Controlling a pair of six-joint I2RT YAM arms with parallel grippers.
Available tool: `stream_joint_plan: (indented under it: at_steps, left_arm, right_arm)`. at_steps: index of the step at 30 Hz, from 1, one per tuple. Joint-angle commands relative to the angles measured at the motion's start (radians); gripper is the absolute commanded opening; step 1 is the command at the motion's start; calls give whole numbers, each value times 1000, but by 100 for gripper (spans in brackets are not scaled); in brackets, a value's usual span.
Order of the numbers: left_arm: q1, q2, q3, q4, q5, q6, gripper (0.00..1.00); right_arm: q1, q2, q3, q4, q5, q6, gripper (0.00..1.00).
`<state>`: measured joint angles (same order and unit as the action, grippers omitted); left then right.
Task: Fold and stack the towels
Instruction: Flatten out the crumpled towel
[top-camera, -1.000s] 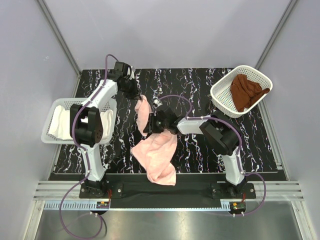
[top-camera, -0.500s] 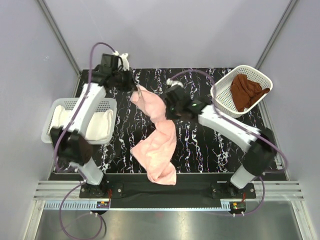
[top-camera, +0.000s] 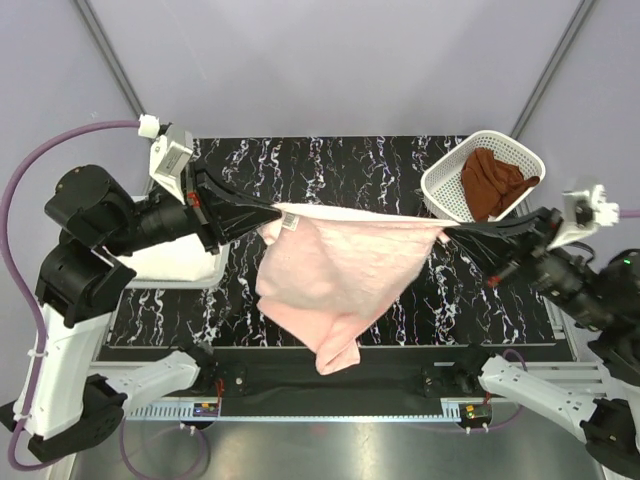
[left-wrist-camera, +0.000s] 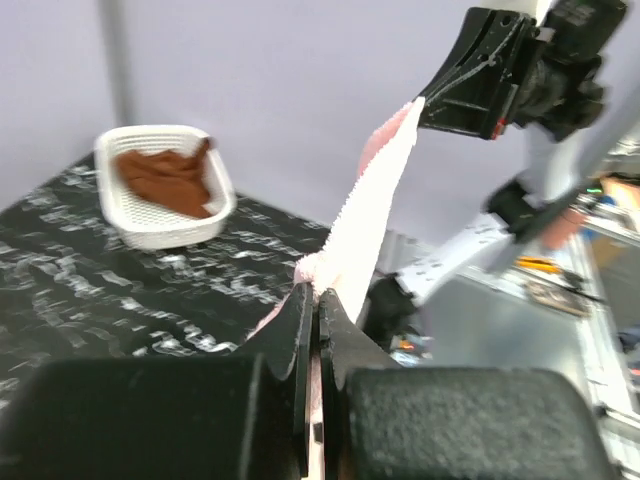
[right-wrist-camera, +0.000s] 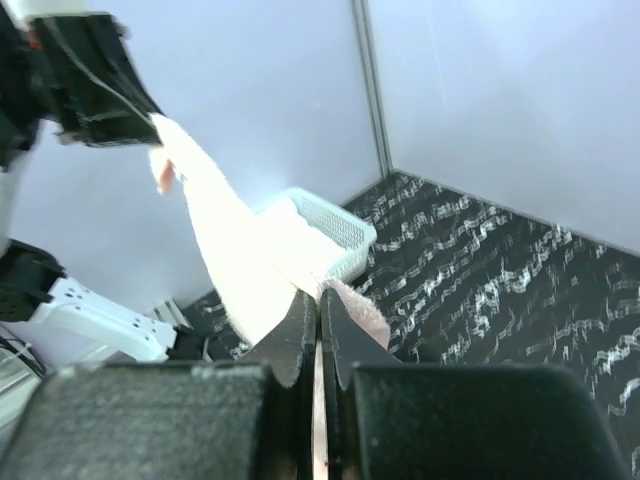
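Note:
The pale pink towel (top-camera: 335, 270) hangs spread in the air above the table, its top edge pulled taut between both grippers. My left gripper (top-camera: 272, 210) is shut on its left corner and my right gripper (top-camera: 448, 232) is shut on its right corner. In the left wrist view the towel (left-wrist-camera: 375, 200) runs from my shut jaws up to the right gripper (left-wrist-camera: 430, 100). Seen from the right wrist, it (right-wrist-camera: 240, 260) stretches towards the left gripper (right-wrist-camera: 150, 125). The rust-brown towel (top-camera: 492, 185) lies crumpled in the right basket. The white towel (top-camera: 165, 262) is mostly hidden under my left arm.
A white mesh basket (top-camera: 440, 205) stands at the table's back right. A second white basket (right-wrist-camera: 345, 228) sits at the left edge, largely covered by my left arm in the top view. Grey walls enclose the black marbled table (top-camera: 360, 165).
Both arms have risen and drawn apart, the right one going right. The right gripper has shut on the pink towel, which has lifted off the table and spread out.

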<state>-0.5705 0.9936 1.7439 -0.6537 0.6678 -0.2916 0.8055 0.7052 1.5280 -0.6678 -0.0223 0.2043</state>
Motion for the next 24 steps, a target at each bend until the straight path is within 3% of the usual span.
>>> stream_joint_plan:
  at_steps: [1,8,12,15,24]
  left_arm:
    - [15,-9,80,86,45,-89,0]
    - [17,36,222,128,107,-173,0]
    - [15,114,351,25,6,-95,0]
    - [15,169,397,34,-52,-47,0]
    - [17,270,538,238,-39,-43,0]
  right_arm:
    - [-16,-12,58,39,24,-88,0]
    - [-17,45,123,112,-68,-85,0]
    - [-17,45,77,308,54,-137,0]
    - [-17,88,112,359,110,-233,0]
    - [-17,319,455,234,62,-443,0]
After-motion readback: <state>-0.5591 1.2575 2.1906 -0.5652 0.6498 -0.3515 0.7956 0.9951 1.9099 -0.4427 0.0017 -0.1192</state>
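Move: The pink towel hangs between the hands, its middle roughly 12 cm right of the left hand and 12 cm left of the right one, about 25 cm below both and 4 cm nearer the base. The white towels' basket stands some 22 cm ahead of the left hand, 31 cm to its left and 46 cm lower. The brown towel's basket lies about 37 cm ahead of the right hand, 20 cm to its right and 45 cm lower. Both grippers keep their pinch on the two upper corners of the pink towel and lift it higher over the table, the right by about 14 cm, the left by 11. Each first eases back a little, the left more, then swings forward as it climbs; the right wrist tips its fingers up some 25 degrees, the left's tilts up less. ##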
